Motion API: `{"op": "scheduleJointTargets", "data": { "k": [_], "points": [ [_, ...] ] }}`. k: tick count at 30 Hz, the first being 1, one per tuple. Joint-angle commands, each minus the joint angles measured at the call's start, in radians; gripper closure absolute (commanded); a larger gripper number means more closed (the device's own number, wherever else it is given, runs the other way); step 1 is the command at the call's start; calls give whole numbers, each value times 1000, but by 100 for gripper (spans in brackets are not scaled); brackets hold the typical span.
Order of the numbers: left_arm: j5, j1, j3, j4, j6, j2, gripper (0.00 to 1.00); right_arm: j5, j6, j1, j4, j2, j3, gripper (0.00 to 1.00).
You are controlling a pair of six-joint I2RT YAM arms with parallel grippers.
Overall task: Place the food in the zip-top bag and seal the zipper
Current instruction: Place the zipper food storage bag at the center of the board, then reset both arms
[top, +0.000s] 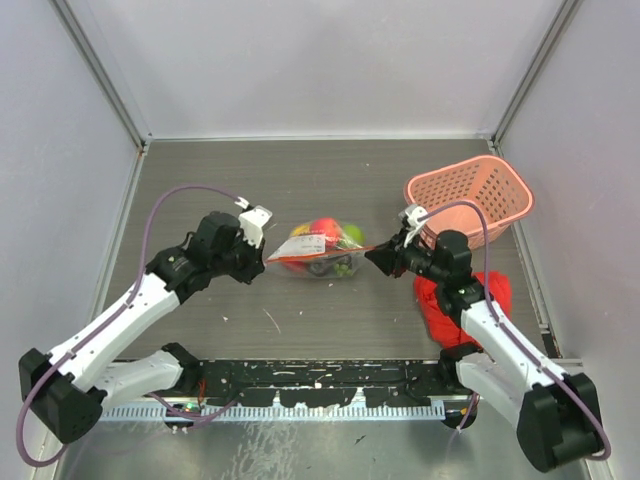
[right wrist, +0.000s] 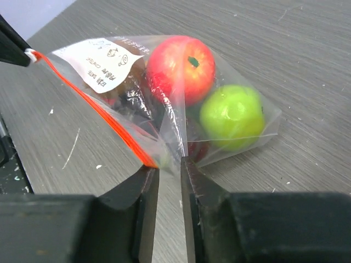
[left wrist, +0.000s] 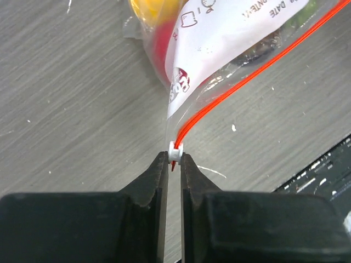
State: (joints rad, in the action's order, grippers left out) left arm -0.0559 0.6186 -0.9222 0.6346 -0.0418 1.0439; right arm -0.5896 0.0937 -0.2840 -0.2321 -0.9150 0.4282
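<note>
The zip-top bag (top: 320, 250) lies mid-table, holding the food: a red fruit (right wrist: 181, 66), a green one (right wrist: 233, 115) and a yellow one (left wrist: 156, 8). Its zipper (left wrist: 258, 71) runs stretched between my two grippers. My left gripper (left wrist: 175, 158) is shut on the white slider (left wrist: 175, 149) at the zipper's left end. My right gripper (right wrist: 170, 164) is at the bag's right corner. Its jaws stand slightly apart, and the clear film and the zipper's end (right wrist: 145, 159) lie loosely at their tips.
A pink lattice basket (top: 470, 195) stands at the right rear. A red cloth (top: 465, 300) lies under my right arm. White walls enclose the table on three sides. A black rail (top: 320, 385) runs along the near edge.
</note>
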Motion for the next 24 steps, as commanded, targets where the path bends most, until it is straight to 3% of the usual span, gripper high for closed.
{"op": "scheduleJointTargets", "data": {
  "k": [1, 8, 9, 10, 11, 13, 15, 21, 24],
  "points": [
    [-58, -7, 42, -12, -128, -124, 84, -21, 97, 4, -42, 150, -16, 67],
    [63, -7, 41, 5, -148, -319, 45, 133, 47, 4, 212, 300, 106, 40],
    [87, -7, 33, 10, -143, -341, 41, 170, 40, 5, 250, 313, 134, 32],
    [114, -7, 24, 13, -136, -363, 37, 205, 27, 5, 292, 319, 164, 9],
    [141, -7, 15, 15, -130, -381, 33, 241, 17, 3, 329, 324, 190, 1],
    [203, -7, 3, 10, -120, -420, 21, 333, 8, 4, 396, 332, 248, 0],
    [279, -7, 3, -6, -114, -456, 3, 448, 7, 4, 463, 339, 289, 0],
    [505, -7, 26, -93, -122, -569, 2, 865, 108, 4, 584, 363, 360, 0],
    [577, -7, 44, -150, -112, -624, 2, 977, 111, 4, 622, 397, 370, 0]
  ]
}}
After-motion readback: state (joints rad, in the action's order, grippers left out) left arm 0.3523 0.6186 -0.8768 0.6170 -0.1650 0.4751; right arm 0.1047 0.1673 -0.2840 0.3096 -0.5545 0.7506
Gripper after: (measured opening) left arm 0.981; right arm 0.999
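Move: The food bag is stretched between the hands by its zipper edge. Its middle lies about 13 cm to the left hand's right, 7 cm ahead and 11 cm below it; from the right hand it is some 11 cm left, 4 cm ahead and 11 cm below. Roughly 20 cm to the right hand's right stand the basket, some 16 cm ahead, and the red cloth, about 9 cm back, both lower. The bag's two zipper ends are let go as the left fingers part to wide open and the right ones, already partly open, spread fully. Both hands ease back slightly, then rise about 12 cm and draw apart: the left swings some 10 cm left while tilting its fingers up and turning counter-clockwise, the right goes 12 cm right, turning about 40 degrees clockwise, towards the basket. ##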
